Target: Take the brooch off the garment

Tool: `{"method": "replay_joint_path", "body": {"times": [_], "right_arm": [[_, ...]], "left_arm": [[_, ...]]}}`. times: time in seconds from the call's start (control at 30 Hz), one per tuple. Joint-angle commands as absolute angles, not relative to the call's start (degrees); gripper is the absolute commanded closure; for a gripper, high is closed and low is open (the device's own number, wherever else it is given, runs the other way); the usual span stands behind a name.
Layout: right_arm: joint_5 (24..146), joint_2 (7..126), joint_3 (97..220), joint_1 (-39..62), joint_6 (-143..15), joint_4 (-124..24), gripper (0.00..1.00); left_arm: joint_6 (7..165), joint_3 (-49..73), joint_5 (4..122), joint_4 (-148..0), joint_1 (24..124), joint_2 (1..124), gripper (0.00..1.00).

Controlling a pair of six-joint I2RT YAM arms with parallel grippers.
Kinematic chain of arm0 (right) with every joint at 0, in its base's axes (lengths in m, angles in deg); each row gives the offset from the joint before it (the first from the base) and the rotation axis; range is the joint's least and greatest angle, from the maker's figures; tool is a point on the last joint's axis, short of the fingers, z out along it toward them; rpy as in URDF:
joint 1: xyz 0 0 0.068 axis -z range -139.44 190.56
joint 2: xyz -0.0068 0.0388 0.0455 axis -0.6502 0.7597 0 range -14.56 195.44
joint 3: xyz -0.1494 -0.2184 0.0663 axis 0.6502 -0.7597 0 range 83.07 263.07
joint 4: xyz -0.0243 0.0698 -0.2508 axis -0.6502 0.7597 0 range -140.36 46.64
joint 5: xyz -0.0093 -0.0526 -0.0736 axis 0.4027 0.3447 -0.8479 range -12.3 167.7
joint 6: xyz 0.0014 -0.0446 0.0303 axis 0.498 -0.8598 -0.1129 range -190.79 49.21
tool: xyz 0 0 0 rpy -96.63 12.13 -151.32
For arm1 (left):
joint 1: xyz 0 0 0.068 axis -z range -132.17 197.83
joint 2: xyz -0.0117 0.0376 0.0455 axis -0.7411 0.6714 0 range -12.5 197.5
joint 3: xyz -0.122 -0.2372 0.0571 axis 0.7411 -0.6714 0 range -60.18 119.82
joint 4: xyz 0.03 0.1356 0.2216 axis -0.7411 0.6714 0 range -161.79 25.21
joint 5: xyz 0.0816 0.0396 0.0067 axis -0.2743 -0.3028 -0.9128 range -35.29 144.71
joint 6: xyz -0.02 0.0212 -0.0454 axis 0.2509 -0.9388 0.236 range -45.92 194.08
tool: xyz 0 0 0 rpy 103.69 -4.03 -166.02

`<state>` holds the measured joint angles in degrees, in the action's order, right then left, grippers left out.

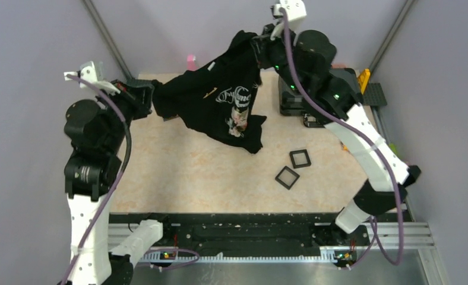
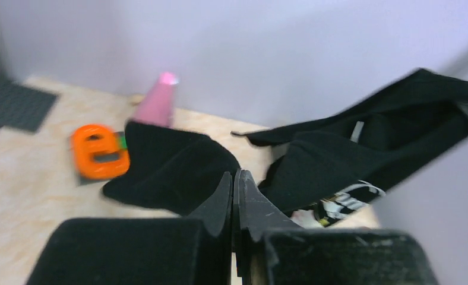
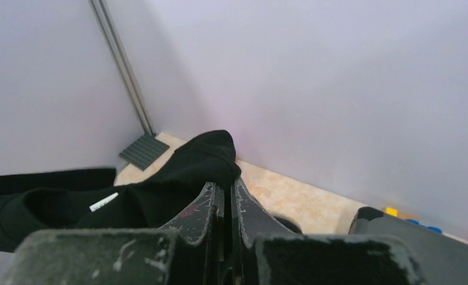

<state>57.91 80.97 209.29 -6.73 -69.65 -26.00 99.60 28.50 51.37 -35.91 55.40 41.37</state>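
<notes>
The garment (image 1: 220, 113), a black T-shirt with white lettering and a pink-white print, hangs stretched above the table between both grippers. My left gripper (image 1: 150, 98) is shut on its left end, and in the left wrist view the cloth (image 2: 362, 154) runs off from the shut tips (image 2: 234, 175). My right gripper (image 1: 256, 43) is raised near the back wall and shut on a bunched fold (image 3: 178, 172) at its tips (image 3: 224, 184). A small gold streak left of the lettering looks like the brooch (image 1: 209, 93).
Two small black square frames (image 1: 300, 158) (image 1: 287, 177) lie on the table right of centre. A dark grey case (image 1: 294, 98) stands under the right arm. A pink cone (image 2: 157, 101), an orange clip (image 2: 100, 151) and a grey mat (image 2: 15, 104) are near the back.
</notes>
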Motion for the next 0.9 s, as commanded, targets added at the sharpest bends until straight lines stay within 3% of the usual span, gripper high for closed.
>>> {"method": "replay_joint_path", "body": {"times": [0.0, 0.13, 0.23, 0.4, 0.57, 0.67, 0.87], "right_arm": [[59.5, 67.2, 204.5, -6.6, -73.6, -33.4, 1.0], [61.2, 59.8, 202.1, -6.6, -72.7, -29.9, 1.0], [64.3, 54.9, 199.2, -6.6, -69.3, -27.8, 1.0], [67.1, 55.2, 201.9, -6.6, -63.6, -20.5, 1.0], [64.0, 69.2, 212.0, -6.3, -56.2, -4.1, 1.0], [68.6, 72.6, 203.5, -2.9, -51.6, -5.2, 1.0], [79.6, 76.4, 175.6, 3.0, -45.9, -25.2, 1.0]], "left_arm": [[105.4, 30.0, 73.8, -43.7, 55.2, 38.0, 1.0], [115.5, 26.3, 86.9, -53.2, 55.2, 34.7, 1.0], [117.7, 25.6, 89.5, -54.2, 55.2, 31.5, 1.0], [114.1, 32.8, 80.0, -42.1, 55.2, 30.7, 1.0], [110.8, 33.4, 68.3, -29.3, 55.2, 37.4, 1.0], [109.0, 25.9, 64.3, -27.8, 55.2, 41.1, 1.0], [108.2, 1.9, 58.6, -41.2, 55.1, 46.6, 1.0]]}}
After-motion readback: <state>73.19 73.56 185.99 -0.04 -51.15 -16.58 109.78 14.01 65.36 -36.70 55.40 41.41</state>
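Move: Both hands already hold the black garment in the air. The brooch on its front lies about 15 cm right, 4 cm ahead and 4 cm below the left hand, and some 12 cm left, 4 cm back and 10 cm below the right. On the table, roughly 45 cm below the left hand, is the orange toy, 23 cm ahead and 4 cm left. The suitcase stands about 20 cm ahead, 26 cm right and 47 cm below the right hand. Still gripping the garment, both hands swing back some 15 cm, rising, then whip forward and down about 20 cm. ##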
